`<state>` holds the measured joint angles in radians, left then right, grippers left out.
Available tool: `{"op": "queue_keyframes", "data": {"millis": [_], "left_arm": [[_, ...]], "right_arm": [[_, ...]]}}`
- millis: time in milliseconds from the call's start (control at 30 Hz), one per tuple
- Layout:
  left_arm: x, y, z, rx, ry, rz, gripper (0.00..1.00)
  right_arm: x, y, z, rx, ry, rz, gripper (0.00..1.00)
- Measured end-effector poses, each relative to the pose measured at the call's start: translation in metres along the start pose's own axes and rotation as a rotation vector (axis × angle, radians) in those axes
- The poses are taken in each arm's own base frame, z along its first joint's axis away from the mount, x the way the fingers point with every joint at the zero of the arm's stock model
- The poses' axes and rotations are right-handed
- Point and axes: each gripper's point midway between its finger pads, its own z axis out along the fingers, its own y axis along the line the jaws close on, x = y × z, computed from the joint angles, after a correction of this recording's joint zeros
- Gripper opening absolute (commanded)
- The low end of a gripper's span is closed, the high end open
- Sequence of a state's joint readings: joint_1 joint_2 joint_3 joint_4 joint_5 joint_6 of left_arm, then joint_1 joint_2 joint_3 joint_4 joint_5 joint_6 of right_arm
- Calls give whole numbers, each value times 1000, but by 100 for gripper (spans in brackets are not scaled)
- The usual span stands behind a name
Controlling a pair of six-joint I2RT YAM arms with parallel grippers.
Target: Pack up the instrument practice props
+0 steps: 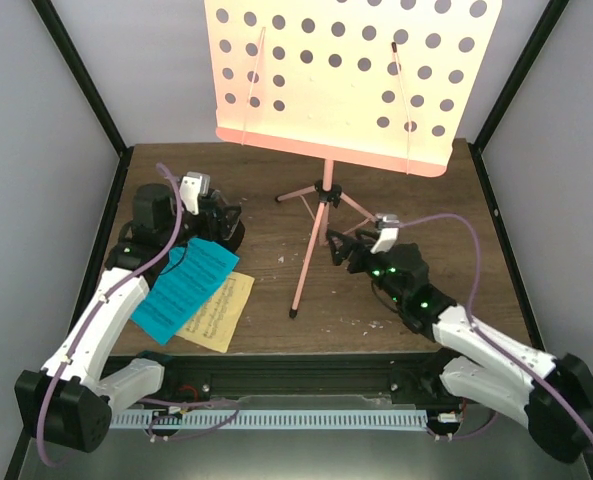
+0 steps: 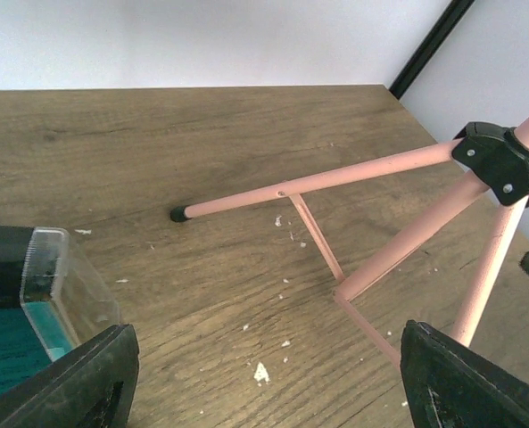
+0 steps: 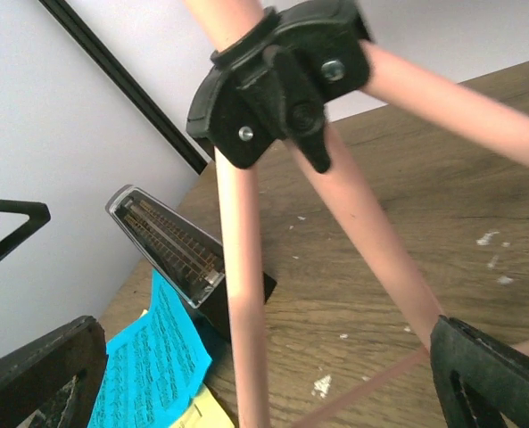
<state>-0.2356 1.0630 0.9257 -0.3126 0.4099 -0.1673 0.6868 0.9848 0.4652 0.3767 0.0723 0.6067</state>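
Observation:
The pink music stand [image 1: 321,190] stands mid-table, its hole-punched desk [image 1: 346,80] high at the back. My right gripper [image 1: 338,248] is open just right of its pole, at the tripod legs. In the right wrist view [image 3: 264,374] a pink leg [image 3: 244,312] and a second leg [image 3: 371,241] pass between the fingers below the black hub [image 3: 282,85], with neither finger touching them. The black metronome [image 3: 170,250] stands left, next to the cyan page [image 1: 188,285] that lies on the yellow page [image 1: 221,312]. My left gripper [image 1: 226,218] is open and empty beside the metronome [image 2: 45,276].
Black frame posts [image 1: 81,85] and pale walls close in the wooden table [image 1: 476,250] on three sides. White crumbs [image 2: 262,370] dot the wood. A tripod foot [image 2: 180,214] points toward the left arm. A black rail [image 1: 306,375] runs along the near edge.

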Motion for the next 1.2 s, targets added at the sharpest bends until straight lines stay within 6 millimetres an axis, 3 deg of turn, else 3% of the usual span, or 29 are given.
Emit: {"op": "queue_keyframes", "data": {"millis": [167, 300, 467, 667, 833, 1000, 1200], "left_arm": [[-7, 0, -10, -27, -35, 25, 82], [-9, 2, -12, -41, -45, 29, 82], [-10, 2, -12, -46, -46, 29, 80], [-10, 11, -12, -93, -49, 33, 79], [-11, 18, -13, -137, -55, 43, 79], [-11, 25, -14, -177, -57, 58, 77], [-11, 33, -16, -228, -56, 78, 77]], "right_arm": [[-22, -39, -29, 69, -55, 77, 100], [-35, -48, -36, 59, -74, 210, 100], [-32, -48, -15, 44, -6, 385, 99], [-52, -31, 16, -34, 16, 554, 95], [-61, -23, 24, -98, -8, 689, 89], [-56, -25, 33, -86, 5, 778, 79], [-61, -23, 34, -83, -11, 832, 75]]}}
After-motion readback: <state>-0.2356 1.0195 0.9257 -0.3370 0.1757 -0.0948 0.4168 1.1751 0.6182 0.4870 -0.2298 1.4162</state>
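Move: The black hub of the music stand lies about 8 cm ahead of the right gripper, 3 cm to its left and some 4 cm above. The foot of the stand's near leg is roughly 12 cm back, 8 cm left and 20 cm below; the metronome stands around 21 cm left and 8 cm ahead, 9 cm lower. From the left gripper the metronome is about 5 cm ahead, 4 cm left and 12 cm below, the hub some 16 cm right, 4 cm ahead, nearly level. Swing the open right gripper about 7 cm right, clear of the stand's leg, then curve forward some 6 cm, partly back left and 3 cm up, towards the hub. Roll its left side up about 40 degrees and tip it down as you go, starting to close the fingers without shutting them. Meanwhile ease the open left gripper 4 cm left above the metronome. ##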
